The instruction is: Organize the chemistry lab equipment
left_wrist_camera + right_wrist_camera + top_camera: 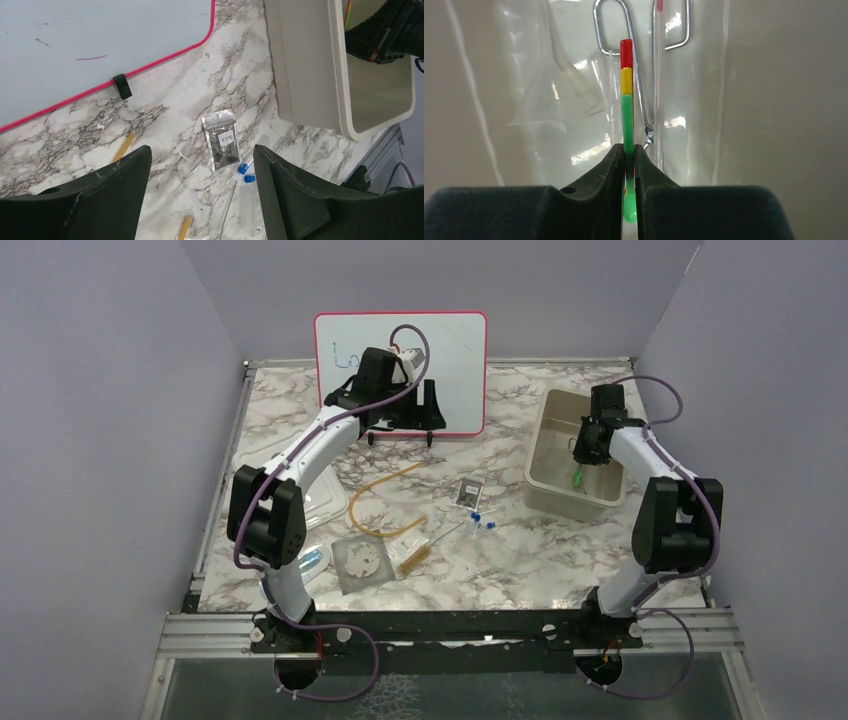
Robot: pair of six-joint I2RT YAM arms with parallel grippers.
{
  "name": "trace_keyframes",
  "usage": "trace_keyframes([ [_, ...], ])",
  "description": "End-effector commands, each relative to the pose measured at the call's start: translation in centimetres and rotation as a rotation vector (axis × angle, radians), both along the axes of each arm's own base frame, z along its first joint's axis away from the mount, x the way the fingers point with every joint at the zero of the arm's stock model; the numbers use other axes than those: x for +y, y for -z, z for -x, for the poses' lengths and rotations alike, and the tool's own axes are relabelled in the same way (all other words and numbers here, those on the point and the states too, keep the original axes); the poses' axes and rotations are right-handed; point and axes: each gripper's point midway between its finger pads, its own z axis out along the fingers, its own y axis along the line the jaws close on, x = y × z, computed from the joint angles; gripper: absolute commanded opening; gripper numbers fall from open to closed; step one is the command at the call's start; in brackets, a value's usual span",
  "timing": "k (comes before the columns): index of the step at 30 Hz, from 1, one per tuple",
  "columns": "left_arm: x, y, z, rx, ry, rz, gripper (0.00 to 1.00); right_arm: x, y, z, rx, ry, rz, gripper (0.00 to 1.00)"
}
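My right gripper (629,150) reaches down into the beige bin (545,455), shut on a thin green stick (626,112) with a yellow and red end. The stick's green tip (577,478) shows inside the bin in the top view. Below it in the bin lie a clear bag (569,75) and a bent wire piece (639,90). My left gripper (202,167) hangs open and empty above the table in front of the whiteboard (450,340). Under it lie a dark packet (222,140) and two blue-capped pieces (245,170). The amber tubing (385,490), gauze mat (362,562) and brush (420,555) lie on the marble.
The whiteboard (100,40) stands on black feet at the back. The bin's wall (305,65) rises at the right of the left wrist view, with my right arm (385,35) over it. A clear lid (325,495) lies beside the left arm.
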Motion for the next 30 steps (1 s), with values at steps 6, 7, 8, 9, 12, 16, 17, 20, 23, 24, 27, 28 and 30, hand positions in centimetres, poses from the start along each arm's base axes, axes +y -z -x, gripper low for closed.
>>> trace_keyframes([
  [6, 1.7, 0.2, -2.5, 0.001, -0.092, -0.086, 0.77, -1.1, 3.1, 0.0, 0.069, 0.034, 0.043, 0.26],
  [7, 1.8, 0.3, -2.6, 0.005, -0.097, -0.089, 0.77, -1.0, 3.2, -0.2, 0.073, 0.038, 0.036, 0.28],
  [8, 2.0, 0.4, -2.8, 0.009, -0.102, -0.092, 0.77, -0.9, 3.0, -0.4, 0.070, 0.037, 0.027, 0.31],
  [9, 2.1, 0.5, -2.9, 0.014, -0.106, -0.096, 0.77, -0.7, 2.6, -0.6, 0.060, 0.039, 0.019, 0.33],
  [12, 2.8, 0.8, -3.5, 0.023, -0.137, -0.115, 0.77, -0.7, 1.3, -1.0, 0.032, 0.052, 0.009, 0.37],
  [16, 4.3, 1.6, -4.1, 0.032, -0.187, -0.172, 0.77, -0.6, -1.4, -1.5, -0.030, 0.059, 0.001, 0.38],
  [17, 4.8, 1.9, -4.2, 0.033, -0.203, -0.196, 0.77, -0.5, -2.3, -1.7, -0.048, 0.058, -0.004, 0.38],
  [20, 6.6, 3.6, -4.2, 0.044, -0.250, -0.282, 0.78, 0.1, -4.8, -2.3, -0.111, 0.036, -0.028, 0.38],
  [23, 8.8, 5.5, -3.9, 0.066, -0.303, -0.390, 0.79, 0.9, -7.1, -2.8, -0.175, 0.015, -0.072, 0.39],
  [24, 9.7, 6.1, -3.7, 0.073, -0.322, -0.433, 0.79, 1.3, -7.8, -3.0, -0.195, 0.006, -0.088, 0.39],
  [27, 12.2, 8.0, -2.6, 0.116, -0.382, -0.553, 0.79, 2.1, -9.6, -3.3, -0.253, -0.008, -0.130, 0.40],
  [28, 12.9, 8.6, -2.1, 0.134, -0.397, -0.581, 0.77, 2.3, -10.1, -3.4, -0.269, -0.014, -0.142, 0.40],
  [30, 13.9, 9.7, -0.7, 0.181, -0.427, -0.618, 0.74, 2.7, -10.7, -3.4, -0.290, -0.021, -0.162, 0.40],
])
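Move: Inside the grey box, the right hand still holds the coloured stick; the bare floor spot for it is about 5 cm below. The metal tongs lie level with that spot and 2 cm to its right, while the clear flask stands about 4 cm ahead and 6 cm left of the hand. For the left hand, the middle of the rubber tube's upper strand is some 9 cm left, 2 back and 18 below; the black packet is 12 cm right and 5 back. Lowering the last 3 cm or so into the box, the right hand opens its fingers and lets go of the coloured stick, then lifts about 11 cm clear while easing slightly forward and tipping its fingers up. Meanwhile the open left hand swings roughly 10 cm left and 6 down towards the rubber tube, going a little forward, and turns some 30 degrees so its fingers point more steeply down. ##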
